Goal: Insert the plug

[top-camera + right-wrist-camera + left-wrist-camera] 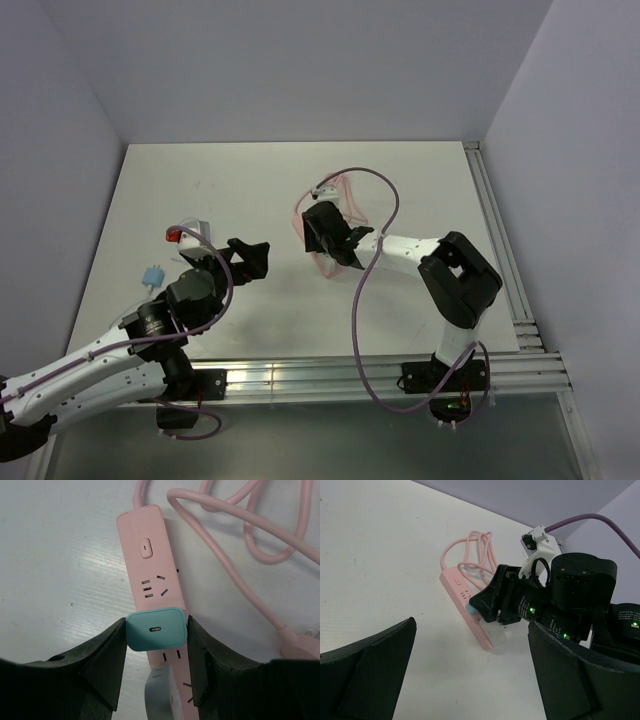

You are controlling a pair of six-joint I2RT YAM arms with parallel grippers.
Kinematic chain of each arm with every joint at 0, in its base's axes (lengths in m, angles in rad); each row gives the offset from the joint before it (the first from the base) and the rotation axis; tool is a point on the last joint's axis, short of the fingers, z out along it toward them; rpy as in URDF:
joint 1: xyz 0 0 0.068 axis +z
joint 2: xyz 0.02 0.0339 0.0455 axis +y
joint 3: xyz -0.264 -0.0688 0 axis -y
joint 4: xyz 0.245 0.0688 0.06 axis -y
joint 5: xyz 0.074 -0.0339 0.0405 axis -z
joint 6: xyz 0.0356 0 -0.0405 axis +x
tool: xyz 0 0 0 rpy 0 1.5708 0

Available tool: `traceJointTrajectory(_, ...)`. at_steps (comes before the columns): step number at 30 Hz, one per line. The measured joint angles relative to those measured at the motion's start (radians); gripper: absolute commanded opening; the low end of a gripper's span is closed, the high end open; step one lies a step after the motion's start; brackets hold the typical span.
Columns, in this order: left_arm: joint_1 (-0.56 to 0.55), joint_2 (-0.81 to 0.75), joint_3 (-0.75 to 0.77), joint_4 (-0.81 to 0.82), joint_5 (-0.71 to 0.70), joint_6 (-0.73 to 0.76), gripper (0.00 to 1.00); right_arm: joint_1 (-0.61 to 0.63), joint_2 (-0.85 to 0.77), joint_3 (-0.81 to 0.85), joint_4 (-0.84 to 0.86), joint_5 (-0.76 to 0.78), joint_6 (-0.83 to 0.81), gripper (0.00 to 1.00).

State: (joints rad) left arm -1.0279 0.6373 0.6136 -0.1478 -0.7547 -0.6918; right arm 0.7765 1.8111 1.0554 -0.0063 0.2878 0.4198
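The teal plug (156,629), a small block with a slot in its face, is pinched between my right gripper's (156,631) two black fingers. It sits right over the middle sockets of the pink power strip (149,575); I cannot tell whether its prongs are in. No wire shows on it. In the left wrist view a sliver of teal plug (470,611) shows under the right gripper (492,602) on the strip (461,591). From above the right gripper (320,232) hides the plug. My left gripper (250,258) is open and empty, left of the strip, and shows open in its wrist view (470,680).
A grey-white adapter (162,695) sits in the strip just nearer than the plug. The strip's pink cord (260,535) coils beyond it. A small light-blue block (152,274) lies at the table's left. A rail (495,230) runs along the right edge.
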Motion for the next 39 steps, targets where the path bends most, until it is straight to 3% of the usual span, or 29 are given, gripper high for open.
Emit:
traceJointTrajectory(15, 0.0, -0.031, 0.006, -0.026, 0.011, -0.006, 0.99, 0.028, -0.003, -0.061, 0.098, 0.072, 0.063, 0.0)
traceJointTrajectory(25, 0.001, 0.035, 0.08, -0.121, 0.008, -0.073, 0.99, 0.031, -0.02, -0.074, 0.109, 0.09, 0.089, 0.02)
traceJointTrajectory(28, 0.002, 0.058, 0.108, -0.148, 0.002, -0.085, 0.99, 0.035, -0.034, -0.041, 0.07, 0.098, 0.087, 0.3)
traceJointTrajectory(29, 0.002, 0.066, 0.118, -0.155, 0.001, -0.088, 0.99, 0.035, -0.032, -0.023, 0.04, 0.097, 0.084, 0.52)
traceJointTrajectory(31, 0.002, 0.08, 0.135, -0.169, -0.002, -0.092, 0.99, 0.036, -0.027, 0.013, -0.016, 0.089, 0.076, 0.68)
traceJointTrajectory(32, 0.002, 0.087, 0.144, -0.176, -0.003, -0.094, 1.0, 0.037, -0.026, 0.028, -0.045, 0.079, 0.079, 0.82)
traceJointTrajectory(35, 0.003, 0.102, 0.159, -0.191, -0.003, -0.111, 1.0, 0.047, -0.021, 0.046, -0.182, 0.039, 0.061, 0.99)
traceJointTrajectory(39, 0.007, 0.121, 0.176, -0.226, -0.007, -0.138, 0.99, 0.046, -0.011, 0.104, -0.328, 0.011, 0.024, 1.0)
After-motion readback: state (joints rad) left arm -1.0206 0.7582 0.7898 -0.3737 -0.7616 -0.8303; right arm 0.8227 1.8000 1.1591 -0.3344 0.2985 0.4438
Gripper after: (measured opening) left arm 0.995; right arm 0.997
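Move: The right hand already holds the teal plug on the pink power strip; the socket under it lies about 2 cm below the hand point. The grey adapter stands in the strip some 4 cm back and 2 cm to the right, the cord's round pink plug lies about 11 cm right and 2 cm ahead, and the looped cable is around 11 cm ahead and 6 cm right. From the idle left hand, the teal plug is roughly 12 cm ahead, 14 cm right and 22 cm below. The right hand keeps its pinch on the teal plug and bears it down onto the strip, sinking barely half a centimetre while the wrist turns some 5 degrees clockwise, and then rises about 2 cm with the fingers still at their grip width. The fingers then spread fully and let go of the plug as the hand draws back about 4 cm towards the base and a little to the right, sinking again by around 2 cm, with the fingers tipping some 10 degrees further down. ##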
